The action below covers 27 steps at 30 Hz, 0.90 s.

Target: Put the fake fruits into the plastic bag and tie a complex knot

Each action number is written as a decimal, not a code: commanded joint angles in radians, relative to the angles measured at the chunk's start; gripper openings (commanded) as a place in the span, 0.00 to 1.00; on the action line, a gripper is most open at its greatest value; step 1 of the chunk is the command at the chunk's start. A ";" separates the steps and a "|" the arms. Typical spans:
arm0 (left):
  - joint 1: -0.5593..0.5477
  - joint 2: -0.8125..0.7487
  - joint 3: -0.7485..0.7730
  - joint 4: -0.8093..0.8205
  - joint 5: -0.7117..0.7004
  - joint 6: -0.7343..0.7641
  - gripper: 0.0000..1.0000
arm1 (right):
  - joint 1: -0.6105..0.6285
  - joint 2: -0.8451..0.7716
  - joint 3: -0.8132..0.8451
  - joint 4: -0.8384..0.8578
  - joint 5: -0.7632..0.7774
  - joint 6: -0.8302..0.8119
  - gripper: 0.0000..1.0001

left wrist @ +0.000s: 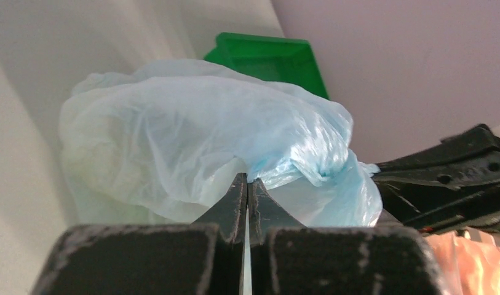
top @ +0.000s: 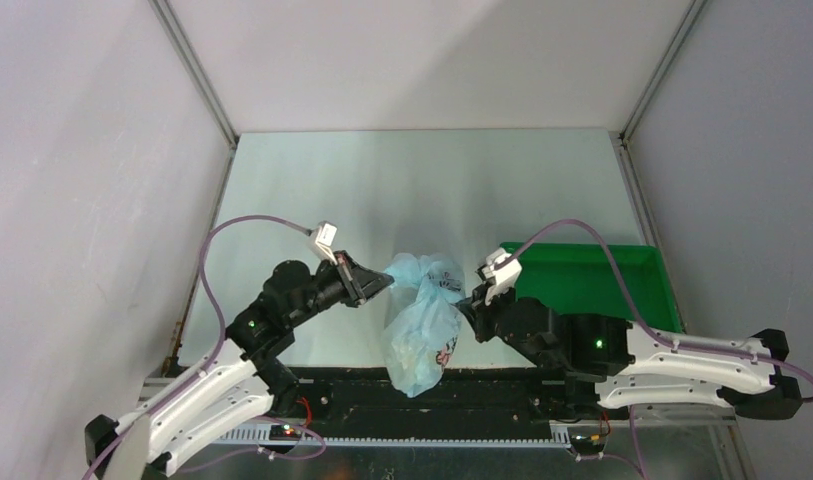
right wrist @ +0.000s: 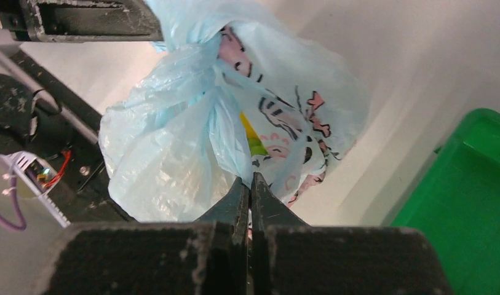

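The light-blue plastic bag [top: 422, 325] hangs bunched between my two grippers near the table's front edge. Its neck is twisted into a gathered strand [right wrist: 198, 61], and the pink-and-dark print [right wrist: 296, 123] faces the right wrist camera. A yellow and green patch of the fake fruits [right wrist: 252, 140] shows through the film; the rest of them is hidden. My left gripper [top: 387, 283] is shut on the bag's upper left film [left wrist: 204, 135]. My right gripper [top: 466, 305] is shut on a thin strand of the bag [right wrist: 232, 147] at its right side.
A rigid green tray [top: 592, 285] lies at the right, just behind the right arm, and appears again as the tray [left wrist: 265, 58] and the tray [right wrist: 475, 203]. The arms' black base rail [top: 422, 400] runs under the bag. White walls close in both sides.
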 commanded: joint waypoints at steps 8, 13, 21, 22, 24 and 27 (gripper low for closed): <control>0.023 0.043 0.083 -0.083 -0.199 0.108 0.00 | -0.039 -0.086 0.050 -0.061 0.065 0.045 0.00; 0.052 0.024 0.100 -0.113 -0.239 0.138 0.00 | -0.075 -0.127 0.074 -0.123 0.108 0.067 0.00; 0.090 0.037 0.064 -0.107 -0.270 0.155 0.00 | -0.175 -0.127 0.038 -0.204 0.108 0.144 0.00; 0.095 0.034 0.048 -0.096 -0.286 0.148 0.00 | -0.221 -0.122 0.021 -0.229 0.088 0.166 0.00; 0.115 0.028 -0.012 -0.084 -0.329 0.138 0.00 | -0.299 -0.108 -0.049 -0.254 0.069 0.252 0.00; 0.186 0.011 -0.119 -0.039 -0.329 0.109 0.00 | -0.420 -0.121 -0.195 -0.230 -0.028 0.350 0.00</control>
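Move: Between the two shut grippers lies the half-drawn knot in the plastic bag's neck, about 6 cm to the right of the left hand, 1 cm back and 2 cm lower. From the right hand it is some 8 cm left, 3 cm ahead and 2 cm below. The bag's filled body sits about 9 cm back, 6 cm right and 9 cm below the left hand; the green tray is roughly 32 cm right of the right hand, level with it and 15 cm lower. Pulling the bag's two ends apart, both hands keep their pinch and draw away from the knot. The right goes about 7 cm right and 5 cm forward, rising slightly before dropping quickly, and turns some 20 degrees clockwise; the left eases about 4 cm left and 4 cm forward, ending a little lower, turning slightly counter-clockwise. ##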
